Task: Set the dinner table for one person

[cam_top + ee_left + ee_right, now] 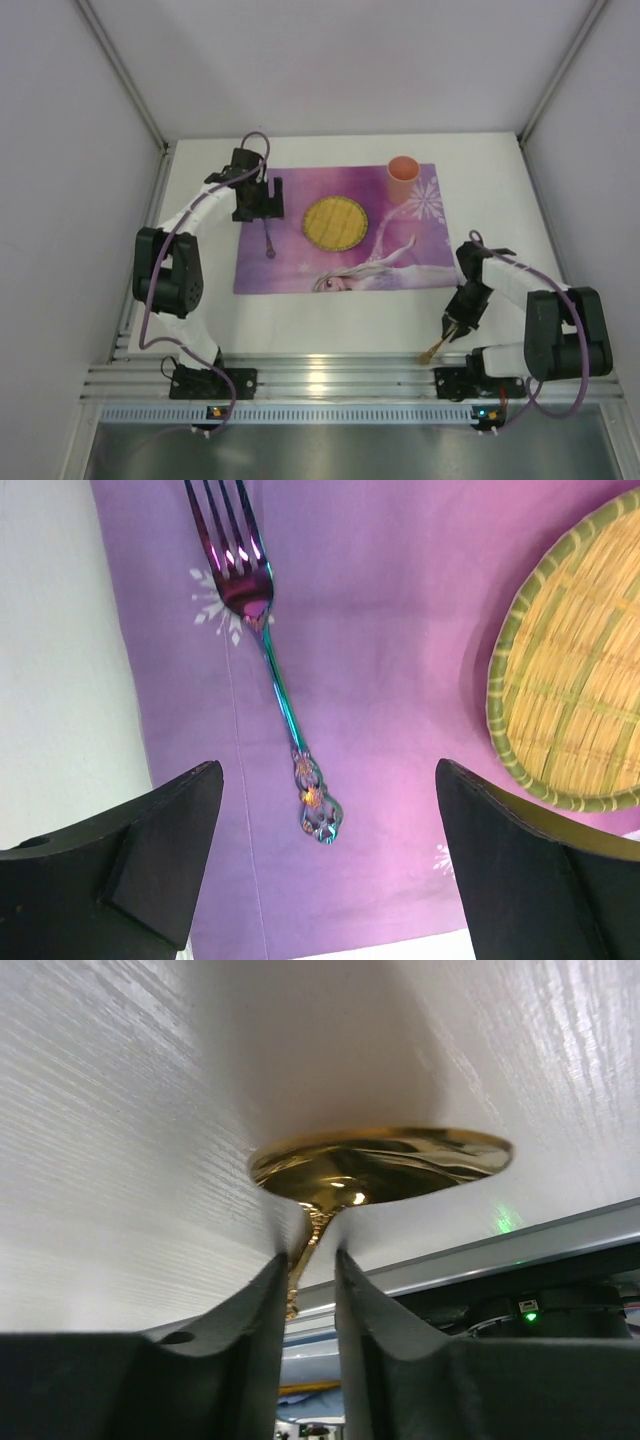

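Note:
On the white dinner table (pixel 340 315) lies a purple placemat (pixel 300 272) with a woven yellow plate (pixel 336 222) and an orange cup (pixel 403 178) on it. An iridescent fork (pixel 265 650) rests on the mat's left part, tines pointing away. My left gripper (pixel 330 770) hangs open just above the fork's handle end, touching nothing. Near the front edge a gold spoon (pixel 380 1165) is tilted up between the jaws of my right gripper. My right gripper (pixel 310 1255) has its jaws narrowed around the spoon's handle, which lies against one finger with a thin gap on the other side.
The ribbed aluminium rail (pixel 320 380) runs along the table's near edge, partly under the spoon (pixel 432 351). The woven plate (pixel 570 670) sits to the right of the fork. White walls enclose the table on three sides.

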Motion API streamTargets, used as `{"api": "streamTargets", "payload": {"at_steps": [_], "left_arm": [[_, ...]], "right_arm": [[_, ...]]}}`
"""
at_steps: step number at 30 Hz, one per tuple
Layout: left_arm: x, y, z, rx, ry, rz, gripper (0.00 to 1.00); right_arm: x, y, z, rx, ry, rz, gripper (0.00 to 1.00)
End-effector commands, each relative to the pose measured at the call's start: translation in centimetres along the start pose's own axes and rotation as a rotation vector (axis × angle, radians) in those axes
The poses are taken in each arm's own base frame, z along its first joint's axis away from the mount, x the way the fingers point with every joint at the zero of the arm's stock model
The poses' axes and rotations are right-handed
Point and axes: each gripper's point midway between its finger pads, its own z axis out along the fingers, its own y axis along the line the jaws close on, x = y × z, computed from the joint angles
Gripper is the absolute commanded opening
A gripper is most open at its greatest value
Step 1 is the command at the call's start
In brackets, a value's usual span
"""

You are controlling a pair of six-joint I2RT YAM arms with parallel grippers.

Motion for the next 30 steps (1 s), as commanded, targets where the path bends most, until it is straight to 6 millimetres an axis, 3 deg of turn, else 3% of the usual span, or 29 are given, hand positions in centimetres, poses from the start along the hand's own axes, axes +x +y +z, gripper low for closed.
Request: {"api": "streamTargets", "payload": {"at_steps": [1, 4, 9, 12, 19, 21, 22, 25, 26, 28, 29, 30], "left_arm": [[0.4, 0.2, -2.0, 0.003, -0.016, 0.013, 0.92], [1.0, 0.0, -2.7, 0.02, -0.012, 0.004, 0.92], [1.6, -0.9, -3.2, 0.064, 0.001, -0.025, 0.92], [1.4, -1.1, -3.6, 0.071, -0.006, -0.034, 0.92], [0.3, -1.8, -4.0, 0.097, -0.03, -0.053, 0.92], [0.0, -2.0, -4.1, 0.105, -0.04, -0.061, 0.92], [-0.1, -2.1, -4.1, 0.11, -0.04, -0.064, 0.92], [-0.5, -2.4, -4.1, 0.118, -0.045, -0.076, 0.92], [-0.7, -2.4, -4.1, 0.114, -0.05, -0.085, 0.92], [-1.3, -2.3, -4.7, 0.106, -0.084, -0.097, 0.93], [-1.7, -2.2, -4.9, 0.095, -0.103, -0.108, 0.94], [-1.8, -2.1, -5.1, 0.091, -0.116, -0.111, 0.95]], "right_arm": [[-6.0, 1.2, 0.6, 0.005, -0.237, 0.023, 0.21], [-6.8, 1.3, 0.4, 0.022, -0.252, 0.011, 0.01], [-7.6, 1.6, -0.8, 0.024, -0.274, -0.013, 0.0], [-7.9, 1.4, -3.1, 0.025, -0.319, -0.022, 0.0], [-8.7, 0.9, -12.1, -0.009, -0.519, -0.056, 0.0], [-8.7, 0.8, -13.6, -0.014, -0.539, -0.07, 0.0], [-9.0, 1.4, -15.0, -0.042, -0.567, -0.075, 0.0], [-8.9, 3.9, -16.1, -0.119, -0.555, -0.138, 0.0], [-8.5, 6.6, -16.8, -0.213, -0.547, -0.205, 0.0], [-8.1, 9.8, -16.3, -0.277, -0.507, -0.3, 0.0], [-7.0, 12.4, -16.9, -0.328, -0.492, -0.4, 0.0], [-6.8, 13.4, -16.7, -0.32, -0.48, -0.434, 0.0]]}}
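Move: The spoon lies between the right hand's still-open fingers, its middle roughly 2 cm back and 2 cm left of them, level in height. From that hand the woven plate is about 27 cm ahead and 23 cm left, the middle of the placemat some 25 cm ahead and 21 cm left, and the cup about 33 cm ahead and 10 cm left. From the left hand the spoon is roughly 32 cm back, 37 cm right and 7 cm below. Right fingers pinch the spoon and lift it 14 cm up and forward towards the placemat; left eases back. ##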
